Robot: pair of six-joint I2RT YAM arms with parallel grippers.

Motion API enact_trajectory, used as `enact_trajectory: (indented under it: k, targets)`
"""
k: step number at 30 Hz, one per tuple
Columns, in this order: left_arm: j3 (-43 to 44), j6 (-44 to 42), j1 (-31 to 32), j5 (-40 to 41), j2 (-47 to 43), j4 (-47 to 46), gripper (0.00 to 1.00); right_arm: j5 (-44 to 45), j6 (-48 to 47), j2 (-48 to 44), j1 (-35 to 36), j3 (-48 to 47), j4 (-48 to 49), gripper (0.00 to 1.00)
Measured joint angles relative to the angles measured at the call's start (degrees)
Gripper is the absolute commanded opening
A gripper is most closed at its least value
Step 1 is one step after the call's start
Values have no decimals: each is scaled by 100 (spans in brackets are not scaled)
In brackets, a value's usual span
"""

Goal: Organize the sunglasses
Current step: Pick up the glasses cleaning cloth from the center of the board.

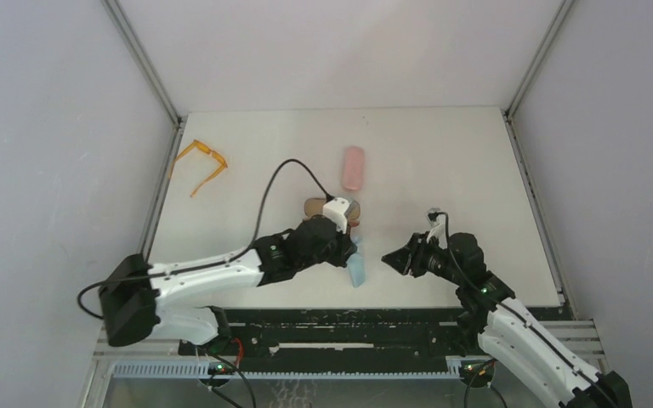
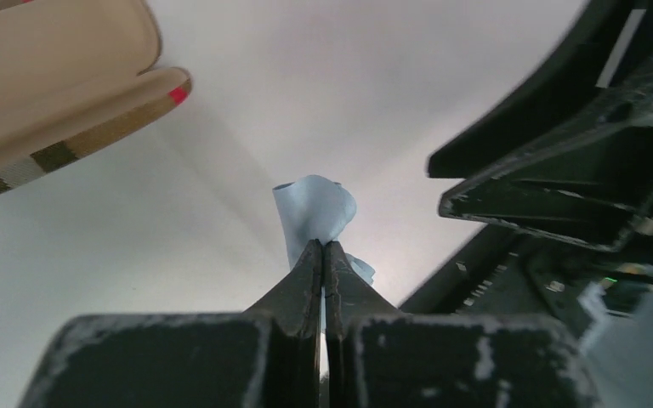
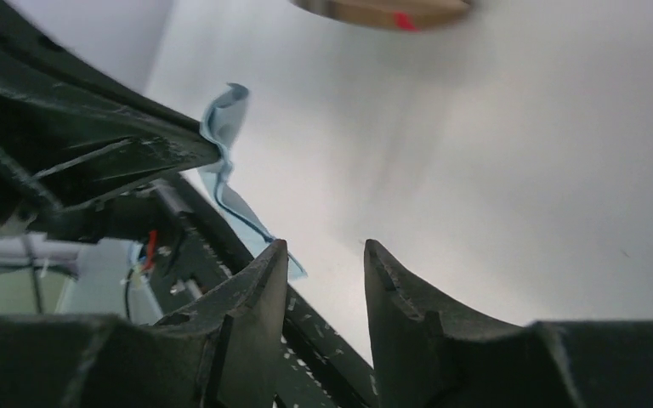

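The orange-framed sunglasses (image 1: 201, 161) lie unfolded at the table's far left edge, well away from both arms. My left gripper (image 1: 353, 249) (image 2: 323, 246) is shut on a light-blue cloth (image 1: 357, 268) (image 2: 315, 208), which stands up crumpled past its tips near the table's front. My right gripper (image 1: 388, 257) (image 3: 325, 248) is open and empty, pointing left at the cloth (image 3: 225, 127) from a short distance, apart from it.
An open brown case (image 1: 316, 206) (image 2: 59, 76) with a cream lining lies just behind the left gripper, partly hidden by it. A pink case (image 1: 354, 167) lies farther back at the centre. The black rail (image 1: 349, 323) runs along the near edge.
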State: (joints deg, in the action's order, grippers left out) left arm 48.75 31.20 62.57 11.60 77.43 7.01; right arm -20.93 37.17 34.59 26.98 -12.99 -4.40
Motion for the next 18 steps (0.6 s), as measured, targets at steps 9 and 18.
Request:
enact_trajectory:
  k: [9, 18]
  targets:
    - [-1464, 15, 0, -767, -2555, -1447, 0, -1176, -114, -1373, 129, -76, 1073, 44]
    - [-1517, -249, 0, -903, -3571, -1491, 0, -435, -151, -437, 1781, -1412, 1222, 41]
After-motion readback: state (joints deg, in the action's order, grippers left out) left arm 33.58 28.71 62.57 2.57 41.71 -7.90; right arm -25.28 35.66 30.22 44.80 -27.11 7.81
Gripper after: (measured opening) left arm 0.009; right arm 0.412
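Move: About 8 cm to the right hand's left, 1 cm back and 3 cm below is the middle of the cleaning cloth, already pinched in the left fingers; it lies roughly 2 cm back of the left hand and 5 cm below, straight under it. The open brown case is some 12 cm ahead of the left hand, 6 cm to its left and 10 cm down. The pink case sits about 25 cm straight ahead of the left hand, equally low. Lifting the cloth in its still-shut fingers, the left hand rises quickly about 14 cm while drawing back and left, its fingers swinging up some 30 degrees towards level. The open right hand climbs alongside, some 18 cm, easing back and moving left towards the hanging cloth as its fingers tip up and turn counter-clockwise to point at it. ##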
